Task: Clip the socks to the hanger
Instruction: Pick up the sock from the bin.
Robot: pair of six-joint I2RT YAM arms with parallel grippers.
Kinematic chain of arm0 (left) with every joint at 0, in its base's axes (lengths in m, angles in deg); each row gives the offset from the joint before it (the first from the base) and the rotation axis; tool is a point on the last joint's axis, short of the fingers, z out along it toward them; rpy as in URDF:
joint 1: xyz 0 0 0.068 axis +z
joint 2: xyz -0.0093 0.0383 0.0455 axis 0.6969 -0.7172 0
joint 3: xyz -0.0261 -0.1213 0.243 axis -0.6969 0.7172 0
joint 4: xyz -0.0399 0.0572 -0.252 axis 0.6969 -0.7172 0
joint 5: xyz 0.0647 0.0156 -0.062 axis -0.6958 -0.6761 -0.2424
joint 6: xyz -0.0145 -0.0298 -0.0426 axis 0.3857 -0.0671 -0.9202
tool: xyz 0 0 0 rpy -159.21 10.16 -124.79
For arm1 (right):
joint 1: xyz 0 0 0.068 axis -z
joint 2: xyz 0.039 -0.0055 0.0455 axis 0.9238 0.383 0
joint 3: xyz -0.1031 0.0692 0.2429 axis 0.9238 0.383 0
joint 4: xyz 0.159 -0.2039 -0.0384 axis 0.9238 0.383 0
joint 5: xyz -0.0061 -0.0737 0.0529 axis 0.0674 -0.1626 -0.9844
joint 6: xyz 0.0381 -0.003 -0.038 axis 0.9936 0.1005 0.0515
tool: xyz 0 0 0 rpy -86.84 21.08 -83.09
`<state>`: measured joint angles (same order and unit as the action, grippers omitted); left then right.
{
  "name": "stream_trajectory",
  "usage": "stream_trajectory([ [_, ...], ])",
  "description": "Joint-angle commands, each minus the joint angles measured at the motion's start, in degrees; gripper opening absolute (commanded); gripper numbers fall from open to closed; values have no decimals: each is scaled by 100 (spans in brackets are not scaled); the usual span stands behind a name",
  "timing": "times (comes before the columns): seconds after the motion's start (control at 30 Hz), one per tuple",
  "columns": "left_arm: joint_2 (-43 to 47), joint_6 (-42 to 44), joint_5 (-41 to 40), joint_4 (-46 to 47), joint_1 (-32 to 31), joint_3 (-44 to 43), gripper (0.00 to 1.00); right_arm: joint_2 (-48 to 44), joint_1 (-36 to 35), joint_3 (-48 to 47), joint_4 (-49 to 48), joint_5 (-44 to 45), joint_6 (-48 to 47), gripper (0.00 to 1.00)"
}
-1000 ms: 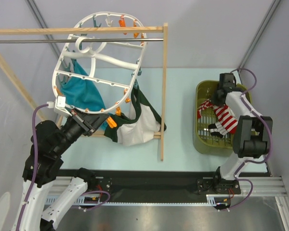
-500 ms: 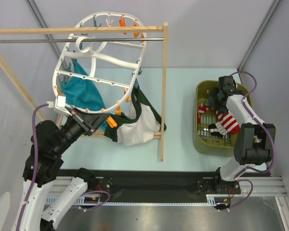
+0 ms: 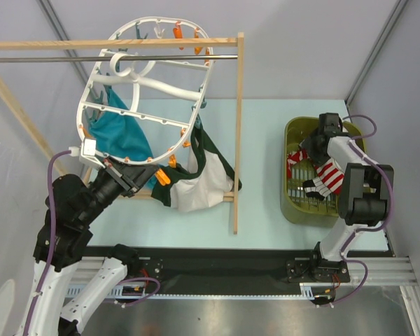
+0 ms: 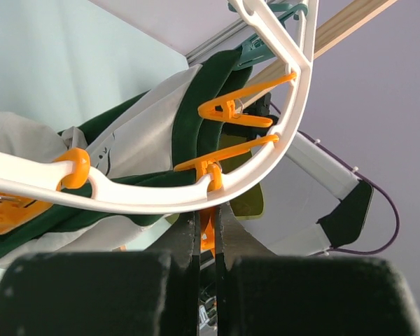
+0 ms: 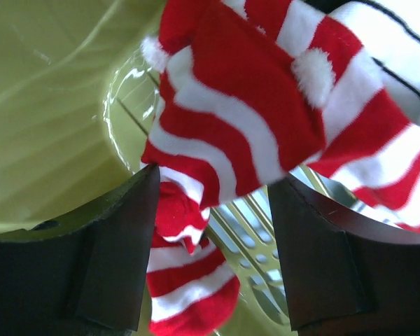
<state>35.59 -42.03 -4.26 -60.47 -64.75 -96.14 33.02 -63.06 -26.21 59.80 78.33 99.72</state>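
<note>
The white oval hanger (image 3: 79,112) hangs from the rod at the back left. My left gripper (image 3: 136,176) is at its lower rim (image 4: 147,199), shut on an orange clip (image 4: 208,236) that hangs from the frame. Red-and-white striped socks (image 3: 329,171) lie in the olive basket (image 3: 292,210) on the right. My right gripper (image 3: 315,143) reaches down into the basket and stands open. A red-and-white sock (image 5: 224,119) hangs right in front of its gap, and another one (image 5: 185,294) lies between the fingers (image 5: 119,245). A white sock with thin black stripes (image 5: 399,42) shows at the upper right.
A teal cloth (image 3: 119,136) and a dark green-and-white garment (image 3: 196,185) hang from the hanger. The wooden rack's upright post (image 3: 236,133) stands between the hanger and the basket. More orange and teal clips (image 3: 182,31) sit along the hanger's top.
My right gripper has gone from shut to open and has moved a little down over the socks in the basket. The left gripper has stayed shut on the orange clip.
</note>
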Motion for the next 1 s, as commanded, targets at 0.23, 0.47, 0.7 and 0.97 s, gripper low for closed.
stream_trajectory([
  [0.23, -68, 32, 73, 62, -34, -135, 0, -36, -99, -214, -376, 407, 149, 34],
  [0.47, -59, -3, 90, 70, -34, -100, 0, -1668, -784, -382, 808, 1260, -1116, 0],
  [0.7, -33, -65, 72, 35, -34, -38, 0, -3927, -2285, -495, 2189, 1261, -1768, 0],
  [0.97, -60, -65, 108, -9, -34, -73, 0, -5126, -4806, -409, 3140, -1089, -1681, 0],
])
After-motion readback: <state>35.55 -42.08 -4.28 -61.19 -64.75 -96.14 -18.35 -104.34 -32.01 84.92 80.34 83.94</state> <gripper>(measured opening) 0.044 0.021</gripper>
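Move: The right hand is already down in the bin with its fingers spread over the sock with white pompoms, whose middle lies roughly 1 cm ahead and 2 cm below. The other striped sock, the one with the black toe, is about 7 cm back and 7 cm to the right, some 3 cm lower. The bin's left rim stands some 8 cm to the left, level fore and aft. From the left hand the pompom sock lies about 50 cm right, 25 cm ahead and 30 cm below. The right hand sinks a last 1.5 cm or so onto the pompom sock and shuts its wide-open fingers, pinching a fold of it between the tips. It then sweeps up out of the bin with the sock, fast and still speeding back and left over the left rim towards the hanger, ending some 26 cm higher, 22 cm back and 17 cm left, while the wrist swings counter-clockwise and the steeply down-pointing fingers tip up towards level. ##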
